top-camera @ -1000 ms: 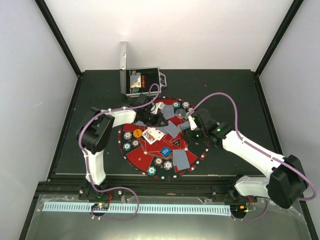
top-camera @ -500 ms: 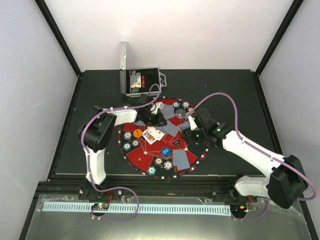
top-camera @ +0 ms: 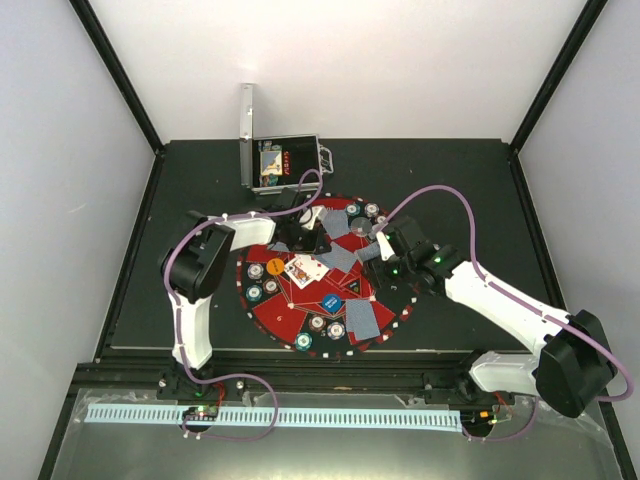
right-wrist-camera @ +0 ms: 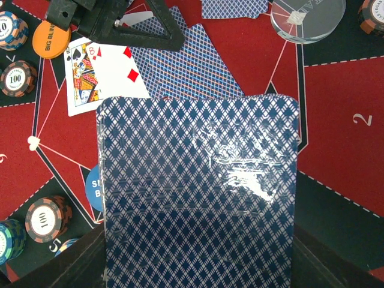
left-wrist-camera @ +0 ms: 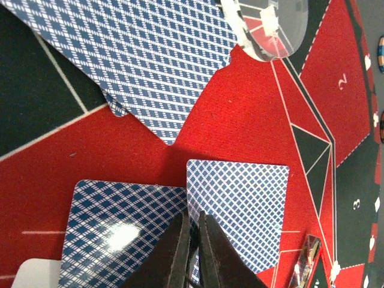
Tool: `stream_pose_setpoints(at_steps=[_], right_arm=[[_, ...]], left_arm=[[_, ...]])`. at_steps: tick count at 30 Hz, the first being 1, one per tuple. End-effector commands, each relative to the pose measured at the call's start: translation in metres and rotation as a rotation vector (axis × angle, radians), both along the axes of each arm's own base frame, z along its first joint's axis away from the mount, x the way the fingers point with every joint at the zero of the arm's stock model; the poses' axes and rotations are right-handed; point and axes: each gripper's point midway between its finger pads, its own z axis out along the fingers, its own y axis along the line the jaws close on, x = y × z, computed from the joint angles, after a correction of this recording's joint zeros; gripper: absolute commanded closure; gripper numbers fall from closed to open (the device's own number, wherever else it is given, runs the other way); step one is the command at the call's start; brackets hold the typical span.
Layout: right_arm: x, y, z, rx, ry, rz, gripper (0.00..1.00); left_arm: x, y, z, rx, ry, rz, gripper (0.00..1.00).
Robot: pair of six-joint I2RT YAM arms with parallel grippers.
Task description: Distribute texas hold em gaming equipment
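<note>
A red-and-black mat (top-camera: 290, 315) carries poker chips (top-camera: 255, 272), face-down blue-backed playing cards (top-camera: 362, 318), face-up cards (top-camera: 303, 268), an orange disc (top-camera: 274, 266) and a blue disc (top-camera: 331, 301). My left gripper (left-wrist-camera: 193, 217) is low over the mat's far side, jaws shut. Its tips rest at the left edge of a face-down card (left-wrist-camera: 246, 204), beside another card (left-wrist-camera: 120, 234). A clear disc (left-wrist-camera: 273, 30) lies beyond. My right gripper (top-camera: 378, 248) is shut on a wrapped deck of cards (right-wrist-camera: 198, 192), which fills the right wrist view and hides its fingertips.
An open silver case (top-camera: 285, 165) stands behind the mat at the back left. In the right wrist view, chips (right-wrist-camera: 45, 219) lie left of the deck. The left gripper (right-wrist-camera: 120, 24) hangs just ahead, over fanned cards (right-wrist-camera: 180, 60).
The left arm's elbow has shifted slightly right, while its gripper stays over the same cards. The right arm and its deck have not moved.
</note>
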Motion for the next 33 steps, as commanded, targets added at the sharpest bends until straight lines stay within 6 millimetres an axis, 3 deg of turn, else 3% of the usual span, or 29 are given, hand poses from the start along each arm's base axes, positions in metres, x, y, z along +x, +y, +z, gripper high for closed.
stream_pose_setpoints(at_steps=[1, 11, 19, 22, 27, 30, 33], right_arm=[[0.001, 0.000, 0.007, 0.026, -0.014, -0.006, 0.38], [0.000, 0.000, 0.006, 0.026, -0.011, -0.005, 0.38], [0.000, 0.000, 0.008, 0.031, -0.014, -0.006, 0.38], [0.002, 0.000, 0.011, 0.030, -0.024, -0.015, 0.38], [0.013, -0.012, 0.019, -0.033, -0.050, -0.083, 0.38], [0.023, -0.021, 0.022, -0.069, -0.056, -0.140, 0.38], [0.039, -0.034, 0.023, -0.065, -0.049, -0.222, 0.38]], left_arm=[[0.008, 0.001, -0.001, 0.024, -0.021, -0.004, 0.92], [0.012, 0.005, 0.007, 0.052, -0.050, 0.002, 0.81], [0.021, 0.021, 0.026, 0.139, -0.131, 0.045, 0.70], [0.021, 0.023, 0.047, 0.132, -0.170, 0.055, 0.62], [0.017, 0.031, 0.113, 0.095, -0.303, 0.087, 0.45], [0.009, 0.049, 0.149, 0.079, -0.377, 0.116, 0.30], [-0.001, 0.082, 0.168, 0.058, -0.402, 0.168, 0.21]])
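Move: The left fingertips are at the left edge of the right-hand face-down card, whose middle lies about 3 cm to their right and 2 cm back. From that hand, the face-up cards lie some 5 cm left and 4 cm back, the forward face-down cards about 7 cm ahead and 2 cm right, and the clear disc 5 cm ahead and 8 cm right. From the right hand, which holds the deck, the same card lies roughly 8 cm left, level with it and 9 cm below. Opening wide, the left hand comes free of the laid face-down card and rises about 15 cm, drifting left. ##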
